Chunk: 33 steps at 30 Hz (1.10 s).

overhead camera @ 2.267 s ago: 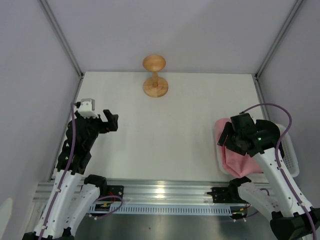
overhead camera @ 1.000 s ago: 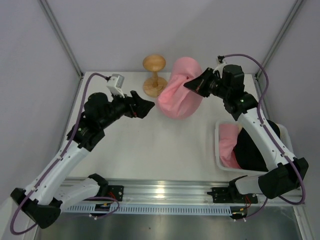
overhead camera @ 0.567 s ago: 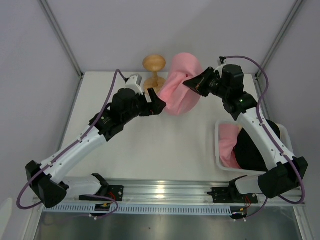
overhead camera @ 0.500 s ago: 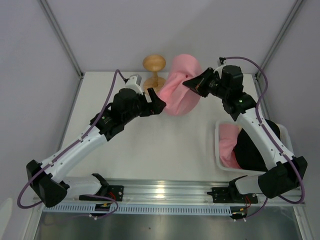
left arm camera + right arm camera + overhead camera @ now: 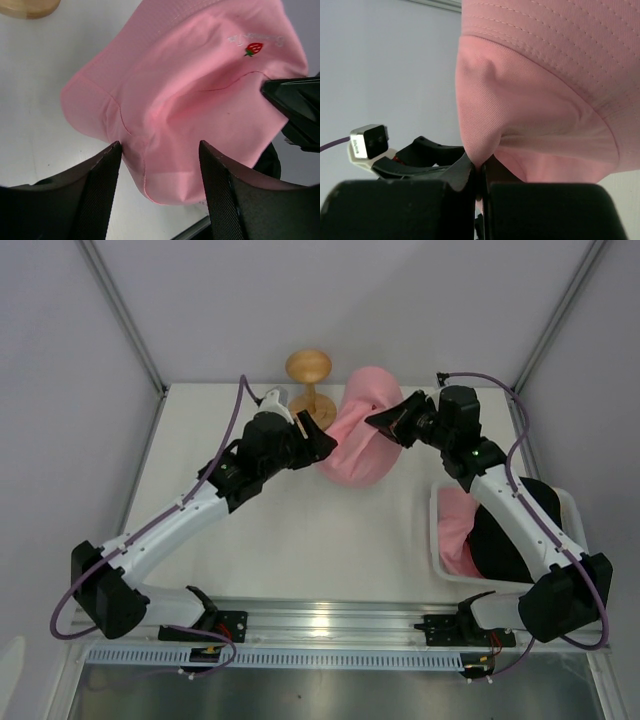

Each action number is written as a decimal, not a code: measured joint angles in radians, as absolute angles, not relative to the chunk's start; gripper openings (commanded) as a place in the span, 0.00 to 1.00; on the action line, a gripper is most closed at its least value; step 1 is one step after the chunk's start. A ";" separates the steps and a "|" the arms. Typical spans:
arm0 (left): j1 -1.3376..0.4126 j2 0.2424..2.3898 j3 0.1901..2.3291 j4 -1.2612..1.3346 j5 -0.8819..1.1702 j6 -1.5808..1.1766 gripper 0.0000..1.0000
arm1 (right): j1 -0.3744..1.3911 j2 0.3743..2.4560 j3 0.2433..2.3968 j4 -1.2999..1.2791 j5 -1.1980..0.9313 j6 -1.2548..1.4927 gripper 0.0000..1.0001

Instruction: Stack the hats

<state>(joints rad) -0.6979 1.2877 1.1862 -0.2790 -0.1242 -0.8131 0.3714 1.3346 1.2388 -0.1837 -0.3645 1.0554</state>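
The pink hat (image 5: 356, 448) hangs above the table's back middle, with my right gripper (image 5: 386, 421) shut on a fold of its fabric. In the right wrist view the pinch (image 5: 480, 169) shows, the pink hat (image 5: 545, 90) bulging above it. My left gripper (image 5: 327, 444) is at the hat's left side, open. In the left wrist view the lower brim of the pink hat (image 5: 200, 95) sags between the fingers of the left gripper (image 5: 159, 150), which stand apart on either side. A black hat (image 5: 505, 540) lies in the basket. No beige hat shows.
A wooden round-topped stand (image 5: 310, 390) is at the back, just left of the hanging hat. A white basket (image 5: 577, 506) at the right edge holds the black hat and some pink fabric (image 5: 455, 530). Grey walls close in the table's sides and back.
My left arm has reached right to the pink hat and its jaws have narrowed around the brim. The right gripper has lifted the hat, still shut on it.
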 measured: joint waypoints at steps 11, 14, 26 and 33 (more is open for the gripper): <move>-0.710 1.381 1.211 -0.317 -0.104 -0.867 0.23 | 0.371 1.327 1.236 -0.140 -0.364 1.073 0.00; -0.713 1.395 1.225 -0.316 -0.103 -0.873 0.01 | 0.371 1.327 1.236 -0.137 -0.363 1.073 0.00; -0.628 1.414 1.548 -0.434 -0.202 -0.690 0.01 | 0.316 1.504 1.441 -0.194 -0.385 0.982 0.00; -0.546 1.531 1.780 -0.467 -0.217 -0.620 0.01 | 0.320 1.778 1.755 -0.155 -0.464 0.990 0.00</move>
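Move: The pink hat, already gripped by the right hand, has its middle about 7 cm to the right of the open left hand, 2 cm ahead and 3 cm lower. The wooden stand's round head is some 30 cm ahead of the left hand, 5 cm to its left and 9 cm lower. From the right hand, the stand's head lies roughly 27 cm ahead, 13 cm left and 13 cm below. Left hand dips, pinches the hat, then rises some 15 cm while both carry it forward towards the stand. ##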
